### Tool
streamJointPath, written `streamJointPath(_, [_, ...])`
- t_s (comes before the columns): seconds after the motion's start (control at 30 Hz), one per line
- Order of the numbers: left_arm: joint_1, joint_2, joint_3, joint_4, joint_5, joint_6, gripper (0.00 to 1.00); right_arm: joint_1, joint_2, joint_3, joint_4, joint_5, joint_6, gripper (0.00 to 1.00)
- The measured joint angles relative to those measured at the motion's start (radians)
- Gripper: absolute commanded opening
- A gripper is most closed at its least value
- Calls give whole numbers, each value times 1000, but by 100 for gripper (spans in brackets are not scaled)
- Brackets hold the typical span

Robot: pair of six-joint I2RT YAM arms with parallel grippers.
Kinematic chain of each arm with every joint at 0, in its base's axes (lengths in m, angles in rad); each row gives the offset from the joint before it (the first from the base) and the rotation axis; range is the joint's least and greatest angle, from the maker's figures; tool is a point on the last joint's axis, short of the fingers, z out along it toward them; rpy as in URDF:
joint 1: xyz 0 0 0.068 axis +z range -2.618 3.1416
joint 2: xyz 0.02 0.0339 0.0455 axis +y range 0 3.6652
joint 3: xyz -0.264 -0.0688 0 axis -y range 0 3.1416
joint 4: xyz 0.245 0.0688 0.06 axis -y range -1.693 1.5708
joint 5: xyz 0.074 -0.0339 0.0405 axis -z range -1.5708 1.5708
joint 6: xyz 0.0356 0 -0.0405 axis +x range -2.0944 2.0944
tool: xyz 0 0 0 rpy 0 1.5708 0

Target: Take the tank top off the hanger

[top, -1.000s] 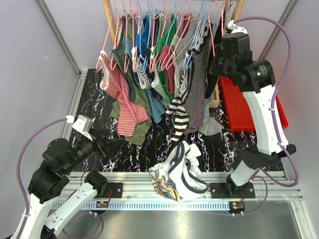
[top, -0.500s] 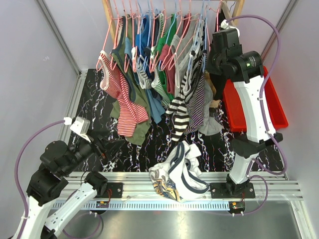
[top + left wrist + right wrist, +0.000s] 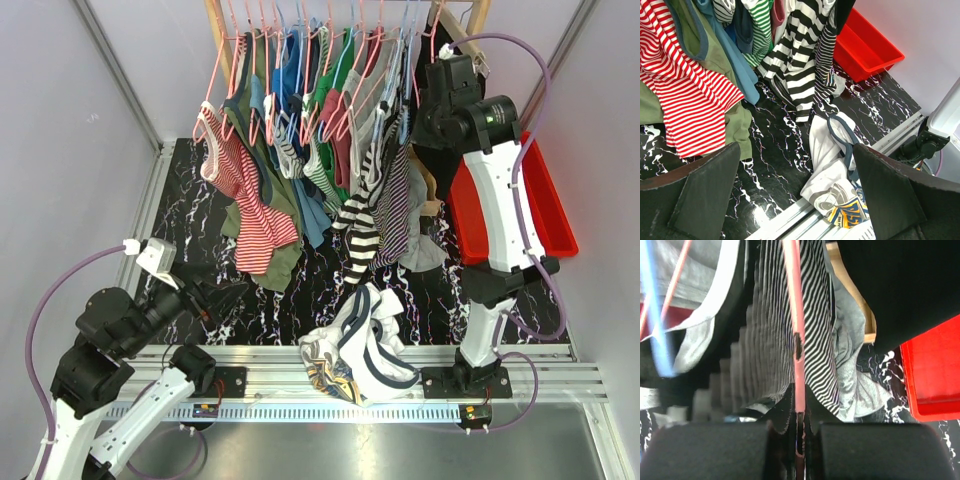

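Observation:
My right gripper point(image 3: 432, 95) point(image 3: 799, 410) is up at the right end of the rack, shut on a pink hanger point(image 3: 796, 330). A finely striped black-and-white tank top point(image 3: 398, 195) point(image 3: 812, 335) hangs from that hanger. A boldly striped black-and-white top point(image 3: 360, 225) point(image 3: 800, 65) hangs just left of it. My left gripper point(image 3: 225, 293) point(image 3: 795, 200) is open and empty, high over the table's front left, pointing at the hanging clothes.
Several more tops hang on pink and blue hangers along the rack point(image 3: 300, 90), including a red-striped one point(image 3: 245, 190). A pile of removed tops point(image 3: 360, 345) lies at the front edge. A red bin point(image 3: 515, 205) stands at the right, behind the right arm.
My right arm has swung left, in toward the rack, and drawn the pink hanger with its striped tank top along. My left gripper has barely moved.

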Motion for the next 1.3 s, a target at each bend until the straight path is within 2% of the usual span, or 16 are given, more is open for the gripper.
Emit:
streamJointPath(0.1, [0, -1, 0, 0, 0, -1, 99, 0, -32, -71, 8, -18, -7, 45])
streamJointPath(0.13, [0, -1, 0, 0, 0, -2, 99, 0, -57, -113, 10, -23, -7, 61])
streamJointPath(0.23, [0, -1, 0, 0, 0, -4, 99, 0, -172, -273, 32, -51, -12, 85])
streamJointPath(0.27, [0, -1, 0, 0, 0, -7, 99, 1, -228, -339, 50, -64, -13, 99])
streamJointPath(0.57, [0, 2, -3, 4, 17, -29, 99, 59, -801, -932, 169, -233, 4, 100])
streamJointPath(0.63, [0, 3, -8, 9, 24, -37, 99, 114, -892, -1069, 204, -264, 26, 100])
streamJointPath(0.73, [0, 9, -22, 16, 33, -48, 99, 288, -970, -1310, 265, -291, 87, 100])
streamJointPath(0.87, [0, 35, -45, 30, 45, -68, 99, 548, -936, -1592, 365, -280, 219, 100])
streamJointPath(0.93, [0, 43, -58, 35, 50, -77, 99, 673, -902, -1672, 400, -250, 296, 100])
streamJointPath(1.03, [0, 52, -75, 44, 54, -93, 99, 819, -835, -1707, 460, -204, 398, 100])
streamJointPath(1.17, [0, 54, -82, 46, 54, -102, 99, 925, -648, -1702, 583, -152, 508, 100])
streamJointPath(1.3, [0, 54, -82, 45, 53, -107, 99, 959, -423, -1687, 642, -119, 587, 100])
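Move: Some 34 cm back, 12 cm to the left and 36 cm below the right hand lies the crumpled tank top on the near table edge. The dark striped top hangs close by, roughly 4 cm ahead, 5 cm to the left and 17 cm lower than this hand; the red bin's middle is about 20 cm to its right, 5 cm ahead and 36 cm down. From the left hand the tank top lies about 6 cm back, 24 cm right and 31 cm down. Letting go of the empty pink hanger at the rack, the right fingers spread wide as the hand pulls back fast, nearly level for some 20 cm, then swoops on back, left and steeply down to the tank top, tipping down and turning counter-clockwise by about 30 degrees. Finger contact with the cloth can't be made out. The left hand, still open, sinks 3 cm and eases right. ##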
